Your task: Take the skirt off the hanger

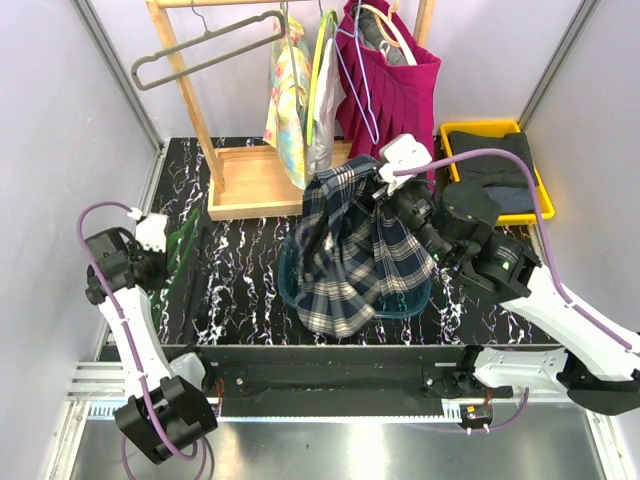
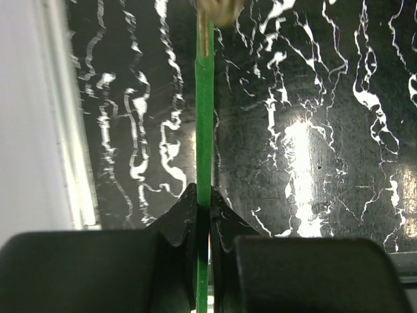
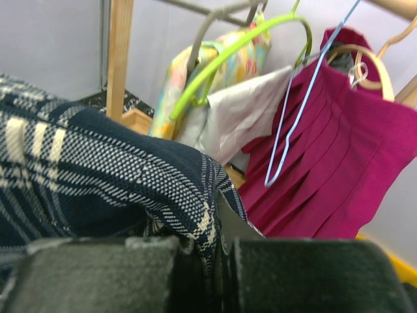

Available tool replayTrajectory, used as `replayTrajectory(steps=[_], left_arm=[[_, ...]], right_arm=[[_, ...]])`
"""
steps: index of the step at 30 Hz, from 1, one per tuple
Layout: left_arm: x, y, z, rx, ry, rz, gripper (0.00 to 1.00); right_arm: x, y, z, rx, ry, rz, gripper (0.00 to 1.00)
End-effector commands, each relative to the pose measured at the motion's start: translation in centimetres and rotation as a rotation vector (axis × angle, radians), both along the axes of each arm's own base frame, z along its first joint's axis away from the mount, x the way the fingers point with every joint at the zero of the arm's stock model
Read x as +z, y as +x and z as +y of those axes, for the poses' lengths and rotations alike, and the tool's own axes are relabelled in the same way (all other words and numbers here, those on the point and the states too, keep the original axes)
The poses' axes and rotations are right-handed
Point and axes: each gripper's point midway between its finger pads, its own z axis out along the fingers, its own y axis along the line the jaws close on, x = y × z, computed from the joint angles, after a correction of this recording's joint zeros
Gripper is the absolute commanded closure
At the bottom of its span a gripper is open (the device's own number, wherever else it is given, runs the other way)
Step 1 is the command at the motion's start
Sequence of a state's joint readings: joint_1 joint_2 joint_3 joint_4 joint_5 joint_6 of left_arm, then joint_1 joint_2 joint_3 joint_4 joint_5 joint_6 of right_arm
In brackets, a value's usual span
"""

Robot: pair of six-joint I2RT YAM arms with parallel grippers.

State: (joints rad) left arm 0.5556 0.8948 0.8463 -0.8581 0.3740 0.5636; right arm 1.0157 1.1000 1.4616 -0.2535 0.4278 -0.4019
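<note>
A navy plaid skirt [image 1: 350,245] hangs from my right gripper [image 1: 385,185], which is shut on its top edge [image 3: 208,222] above the middle of the table. Its hem drapes onto a teal basin [image 1: 415,298]. My left gripper [image 1: 165,262] is at the table's left side, shut on a thin green hanger [image 2: 204,124] that stands edge-on between the jaws. In the top view the green hanger [image 1: 186,250] leans low over the black marble table, apart from the skirt.
A wooden rack [image 1: 245,180] at the back holds a grey hanger [image 1: 205,45], a floral garment [image 1: 288,100], a lime hanger [image 3: 234,55], a blue wire hanger [image 3: 287,130] and a magenta pleated skirt [image 1: 395,85]. A yellow tray [image 1: 495,165] with dark clothes sits back right.
</note>
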Motion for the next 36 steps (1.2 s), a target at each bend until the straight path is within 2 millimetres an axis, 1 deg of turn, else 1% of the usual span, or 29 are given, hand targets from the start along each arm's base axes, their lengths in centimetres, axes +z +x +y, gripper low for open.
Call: replayTrajectory(steps=[1, 2, 3, 7, 9, 10, 11, 12, 13, 14, 15, 16, 17, 18, 19, 20, 21, 22, 23, 24, 25, 26, 27, 28, 30, 31, 33, 34, 36], left_arm=[[-1.1, 1.8, 0.2, -0.026, -0.015, -0.039, 1.0], [-1.1, 2.2, 0.3, -0.016, -0.025, -0.041, 1.0], [-1.4, 2.6, 0.5, -0.011, -0.038, -0.025, 1.0], [-1.2, 4.4, 1.3, 0.024, -0.065, -0.031, 1.0], [-1.3, 5.2, 1.7, 0.043, -0.073, -0.036, 1.0], [-1.2, 5.8, 1.8, 0.046, -0.069, -0.049, 1.0], [-1.7, 6.0, 1.8, 0.057, -0.085, -0.041, 0.98], [-1.9, 6.2, 1.9, 0.067, -0.09, -0.039, 0.93], [-2.1, 6.5, 1.9, 0.077, -0.101, -0.045, 0.78], [-2.7, 6.6, 2.0, 0.08, -0.113, -0.031, 0.67], [-2.9, 6.7, 1.9, 0.085, -0.121, -0.028, 0.55], [-2.9, 7.0, 2.1, 0.095, -0.125, -0.037, 0.36], [-3.2, 7.1, 2.2, 0.105, -0.126, -0.034, 0.27], [-3.1, 7.2, 2.3, 0.108, -0.126, -0.042, 0.2], [-2.7, 7.4, 2.4, 0.11, -0.119, -0.058, 0.07], [-2.5, 7.5, 2.4, 0.107, -0.114, -0.066, 0.02], [-2.2, 7.6, 2.4, 0.105, -0.11, -0.075, 0.01], [-1.5, 7.7, 2.5, 0.103, -0.103, -0.093, 0.01], [-0.9, 7.8, 2.4, 0.096, -0.104, -0.105, 0.01], [-0.3, 8.0, 2.3, 0.09, -0.103, -0.119, 0.01], [1.0, 8.0, 2.1, 0.085, -0.103, -0.141, 0.01], [1.8, 8.0, 1.8, 0.075, -0.113, -0.157, 0.01], [2.4, 8.0, 1.5, 0.069, -0.119, -0.168, 0.01], [4.1, 8.1, 1.5, 0.068, -0.109, -0.208, 0.01], [5.6, 7.9, 0.9, 0.049, -0.117, -0.237, 0.01], [7.5, 8.0, 0.7, 0.044, -0.108, -0.277, 0.01], [9.0, 7.7, 0.2, 0.03, -0.113, -0.296, 0.01], [10.4, 7.7, 0.2, 0.024, -0.1, -0.324, 0.01], [11.0, 7.6, 0.2, 0.016, -0.082, -0.326, 0.01]], right_arm=[[3.0, 0.5, -1.7, -0.038, 0.142, -0.047, 1.0], [2.9, 1.2, -2.2, -0.06, 0.14, -0.045, 1.0], [3.0, 1.4, -2.5, -0.071, 0.144, -0.046, 1.0], [3.4, 2.5, -3.4, -0.106, 0.16, -0.046, 1.0], [2.9, 3.1, -3.7, -0.12, 0.15, -0.038, 1.0], [2.5, 3.3, -3.4, -0.118, 0.141, -0.032, 1.0], [1.7, 3.6, -3.2, -0.122, 0.124, -0.021, 1.0], [0.5, 3.9, -2.8, -0.119, 0.102, -0.005, 1.0], [-0.3, 4.2, -2.5, -0.119, 0.09, 0.01, 1.0], [-2.2, 4.5, -2.1, -0.117, 0.061, 0.037, 1.0], [-3.1, 4.5, -1.7, -0.109, 0.058, 0.057, 1.0], [-4.2, 4.7, -1.3, -0.102, 0.044, 0.075, 1.0], [-6.3, 4.8, -1.0, -0.097, 0.013, 0.107, 1.0], [-7.3, 4.8, -0.8, -0.094, 0.016, 0.13, 1.0], [-8.1, 4.7, -0.8, -0.09, 0.013, 0.147, 1.0], [-9.9, 4.6, -0.6, -0.087, 0.006, 0.185, 1.0], [-10.7, 4.3, -0.4, -0.07, 0.006, 0.202, 1.0], [-11.2, 4.0, -0.5, -0.064, 0.013, 0.214, 1.0], [-12.7, 3.9, -0.3, -0.06, 0.018, 0.251, 1.0], [-13.4, 3.7, -0.2, -0.053, 0.017, 0.267, 1.0], [-14.0, 3.5, 0.0, -0.04, 0.017, 0.281, 1.0], [-15.1, 3.3, 0.2, -0.034, 0.027, 0.314, 1.0], [-15.7, 3.1, 0.7, -0.011, 0.028, 0.335, 1.0], [-16.6, 2.9, 1.2, 0.007, 0.024, 0.361, 1.0], [-18.3, 2.4, 2.4, 0.058, 0.035, 0.43, 1.0], [-19.9, 2.3, 3.1, 0.075, 0.018, 0.471, 1.0], [-21.5, 1.6, 4.5, 0.128, 0.025, 0.544, 1.0], [-23.0, 1.6, 5.0, 0.134, 0.009, 0.583, 1.0], [-25.3, 1.3, 5.8, 0.152, -0.009, 0.65, 1.0]])
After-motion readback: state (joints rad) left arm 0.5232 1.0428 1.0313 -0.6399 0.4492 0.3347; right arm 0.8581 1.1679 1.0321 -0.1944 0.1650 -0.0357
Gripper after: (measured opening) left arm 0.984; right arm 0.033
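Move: Straight below the right hand by some 42 cm and about 3 cm back is the middle of the clear tote, the plaid skirt already hanging over it; the magenta skirt hangs roughly 15 cm ahead, 5 cm right and 8 cm lower. The left hand holds the green hanger over bare table, its laying spot about 14 cm down and 7 cm right, level fore-and-aft; the rack base's near left corner is 10 cm ahead, 10 cm right. Lowering the plaid skirt towards the tote, the right hand keeps its pinch, first easing forward some 4 cm and right, then sinking about 20 cm, drifting left and tipping its fingers down nearly 30 degrees. Meanwhile the left hand goes forward and sinks roughly 5 cm with the green hanger, opens wide to let go, then climbs about 10 cm clear. ##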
